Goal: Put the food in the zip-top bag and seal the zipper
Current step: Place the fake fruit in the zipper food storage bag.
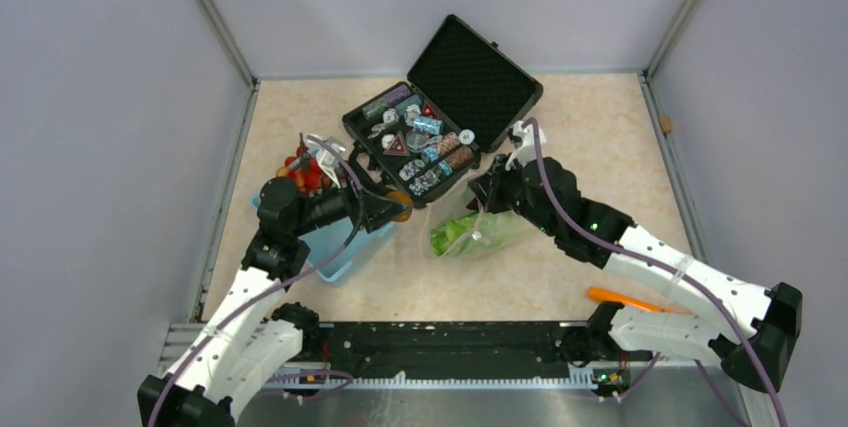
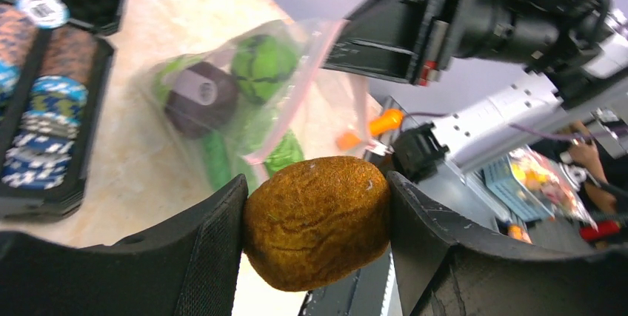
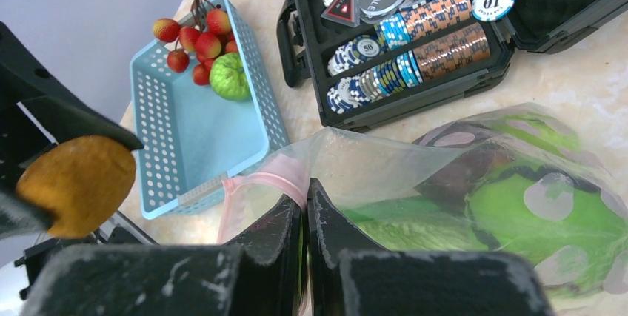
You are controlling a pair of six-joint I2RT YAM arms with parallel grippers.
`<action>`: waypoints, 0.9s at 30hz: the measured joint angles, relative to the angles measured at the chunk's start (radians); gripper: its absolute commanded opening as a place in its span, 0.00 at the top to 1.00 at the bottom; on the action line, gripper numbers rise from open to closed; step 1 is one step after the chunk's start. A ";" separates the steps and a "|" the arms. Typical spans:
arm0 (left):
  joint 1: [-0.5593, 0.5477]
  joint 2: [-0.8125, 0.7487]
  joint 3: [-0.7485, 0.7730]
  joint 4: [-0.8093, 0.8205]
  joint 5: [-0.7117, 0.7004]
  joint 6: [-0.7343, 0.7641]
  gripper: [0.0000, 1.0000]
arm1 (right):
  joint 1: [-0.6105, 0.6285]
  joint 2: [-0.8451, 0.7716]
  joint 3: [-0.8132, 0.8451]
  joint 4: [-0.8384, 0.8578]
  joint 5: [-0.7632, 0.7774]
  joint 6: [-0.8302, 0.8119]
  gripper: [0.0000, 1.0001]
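My left gripper [image 2: 317,221] is shut on the orange [image 2: 318,220], a rough brownish-orange ball held in the air between the basket and the zip-top bag [image 1: 480,232]. The clear bag lies in the middle of the table and holds a dark purple piece [image 2: 198,98], a green leafy ball [image 2: 263,64] and other green food. My right gripper [image 3: 304,197] is shut on the pink zipper [image 3: 270,181] and lifts the bag's mouth, which faces the orange [image 3: 78,183]. Red cherry tomatoes [image 3: 192,35] and a green bell pepper sit at the far end of the basket.
The light blue basket [image 1: 330,247] stands at the left under my left arm. An open black case [image 1: 440,117] of chips sits just behind the bag. An orange elongated object [image 1: 630,299] lies by the right arm's base. Walls close in on three sides.
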 measured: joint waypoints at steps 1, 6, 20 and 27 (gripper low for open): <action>-0.011 0.002 0.000 0.015 0.020 0.000 0.63 | 0.000 0.002 0.000 0.001 -0.001 0.000 0.96; -0.146 0.037 0.043 -0.053 -0.031 0.059 0.66 | 0.000 0.011 0.000 0.011 -0.012 0.003 0.96; -0.470 0.211 0.116 -0.032 -0.435 0.130 0.71 | 0.000 0.015 0.000 0.014 -0.016 0.007 0.96; -0.499 0.253 0.118 0.002 -0.517 0.093 0.66 | 0.000 0.015 0.000 0.013 -0.015 0.007 0.97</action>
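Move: The bag mouth, held by the right gripper, lies some 12 cm to the right of the left gripper, about 1 cm back and 5 cm below. The food already in the bag sits about 6 cm back, 13 cm to the right and 16 cm below. From the left hand, the chip case tray is 13 cm ahead, 3 cm right and 17 cm below; the blue basket is 17 cm left, 2 cm back and 18 cm down. From the right gripper the mouth's middle is about 4 cm left, 2 cm back and 3 cm lower. Bring the left gripper, still clasping the orange-brown fruit, about 9 cm to the right up to the bag mouth: swing it back some 4 cm on the way, then forward again by nearly as much while dipping it a few centimetres. Keep its fingers set and let the wrist roll only slightly; hold the mouth steady with the right gripper's pinch. ##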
